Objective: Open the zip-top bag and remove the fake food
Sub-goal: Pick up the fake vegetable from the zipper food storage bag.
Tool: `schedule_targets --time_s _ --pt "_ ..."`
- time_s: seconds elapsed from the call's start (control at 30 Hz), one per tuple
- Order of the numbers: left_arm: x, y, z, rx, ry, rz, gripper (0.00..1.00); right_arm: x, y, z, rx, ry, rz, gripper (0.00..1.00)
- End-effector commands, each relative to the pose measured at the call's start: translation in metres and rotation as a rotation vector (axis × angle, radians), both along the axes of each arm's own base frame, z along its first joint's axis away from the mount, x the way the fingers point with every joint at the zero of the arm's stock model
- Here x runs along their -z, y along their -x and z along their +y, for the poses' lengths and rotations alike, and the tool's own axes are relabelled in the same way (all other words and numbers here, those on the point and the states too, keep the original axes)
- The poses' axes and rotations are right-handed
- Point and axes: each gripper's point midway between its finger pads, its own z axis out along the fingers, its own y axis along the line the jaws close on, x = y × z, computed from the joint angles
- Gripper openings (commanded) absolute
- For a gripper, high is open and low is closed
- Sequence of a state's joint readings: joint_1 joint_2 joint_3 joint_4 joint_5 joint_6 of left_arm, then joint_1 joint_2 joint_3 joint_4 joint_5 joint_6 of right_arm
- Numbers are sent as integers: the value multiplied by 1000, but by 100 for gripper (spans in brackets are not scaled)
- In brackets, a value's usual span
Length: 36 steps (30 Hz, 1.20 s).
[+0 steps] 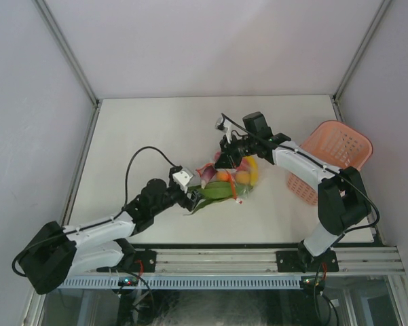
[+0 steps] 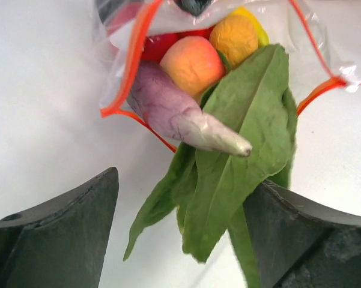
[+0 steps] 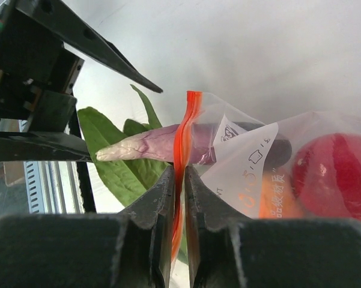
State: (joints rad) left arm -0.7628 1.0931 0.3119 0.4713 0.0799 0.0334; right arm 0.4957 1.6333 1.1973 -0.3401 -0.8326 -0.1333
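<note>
The zip-top bag (image 1: pixel 239 178) lies mid-table with its mouth open toward my left arm. My right gripper (image 3: pixel 179 180) is shut on the bag's red-orange zipper strip (image 3: pixel 191 120), beside the white label (image 3: pixel 246 162). A long green leafy vegetable (image 2: pixel 240 144) and a pale purple pointed piece (image 2: pixel 174 114) stick out of the mouth; orange fruits (image 2: pixel 192 63) and a red one (image 2: pixel 159 45) are inside the bag. My left gripper (image 2: pixel 180 240) stands open, its fingers (image 2: pixel 60 234) on either side of the leaf tips, not clamping them. In the top view the left gripper (image 1: pixel 193 197) sits at the bag's near-left end.
A pink lattice basket (image 1: pixel 332 159) stands upright at the right edge of the table, behind my right arm. The white walls enclose the table on three sides. The metal rail (image 1: pixel 258 261) runs along the near edge.
</note>
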Motion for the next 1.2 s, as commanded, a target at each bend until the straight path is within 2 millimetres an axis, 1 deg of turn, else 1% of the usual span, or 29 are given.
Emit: schedule_targets --time_s 0.0,0.13,0.23,0.33,0.43,0.57,0.73,0.83,0.9,1.03,1.07,1.1,1.17 --pt "-9 5 8 -48 56 19 85 -6 0 6 -20 -27 -26 10" --pt "-5 12 6 -28 68 66 83 -6 0 6 -20 -27 -26 10" --pt "2 14 1 -4 55 98 80 -6 0 6 -20 -28 -28 10" --pt "8 17 -4 27 33 125 80 -7 0 6 -21 -29 -30 10" --pt "10 20 -11 77 21 130 81 -7 0 6 -19 -29 -29 10" --pt "13 25 -23 166 10 125 84 -7 1 6 -23 -30 -29 10" --pt "24 22 -35 217 -5 128 85 -7 1 6 -25 -32 -27 10" --pt "29 19 -44 240 -4 149 81 -8 1 7 -27 -35 -28 10" --pt "34 17 -49 245 0 173 75 -6 2 6 -26 -32 -23 10" --pt "38 14 -55 250 2 201 53 -4 1 7 -26 -29 -19 10" --pt "37 15 -56 251 5 204 45 -4 1 7 -25 -28 -18 10" --pt "37 15 -55 250 6 207 34 -3 1 7 -24 -26 -17 10" --pt "37 18 -53 251 -1 217 18 -3 1 7 -26 -27 -17 10"
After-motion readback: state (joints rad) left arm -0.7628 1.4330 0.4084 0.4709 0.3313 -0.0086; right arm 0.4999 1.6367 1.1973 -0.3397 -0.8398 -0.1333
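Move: From the left gripper, the green leaf bunch has its middle about 6 cm to the right, 2 cm ahead and some 6 cm below, its loose tip reaching back between the open fingers. The eggplant lies roughly 8 cm ahead, 4 cm right and 5 cm lower; the zip slider sits about 15 cm to the right of the left gripper, 1 cm nearer the base. From the right gripper, the leaf bunch is some 10 cm back, 3 cm left and 12 cm below. Lower the open left gripper about 7 cm onto the green leaves after a small lift, drawing back 3 cm or so, then slide right roughly 4 cm while tipping the fingers some 15 degrees further down and turning slightly clockwise. Late in the descent, start closing until the leaves are pinched beside the eggplant's tip. Keep the right gripper still, holding the bag's orange lip. ##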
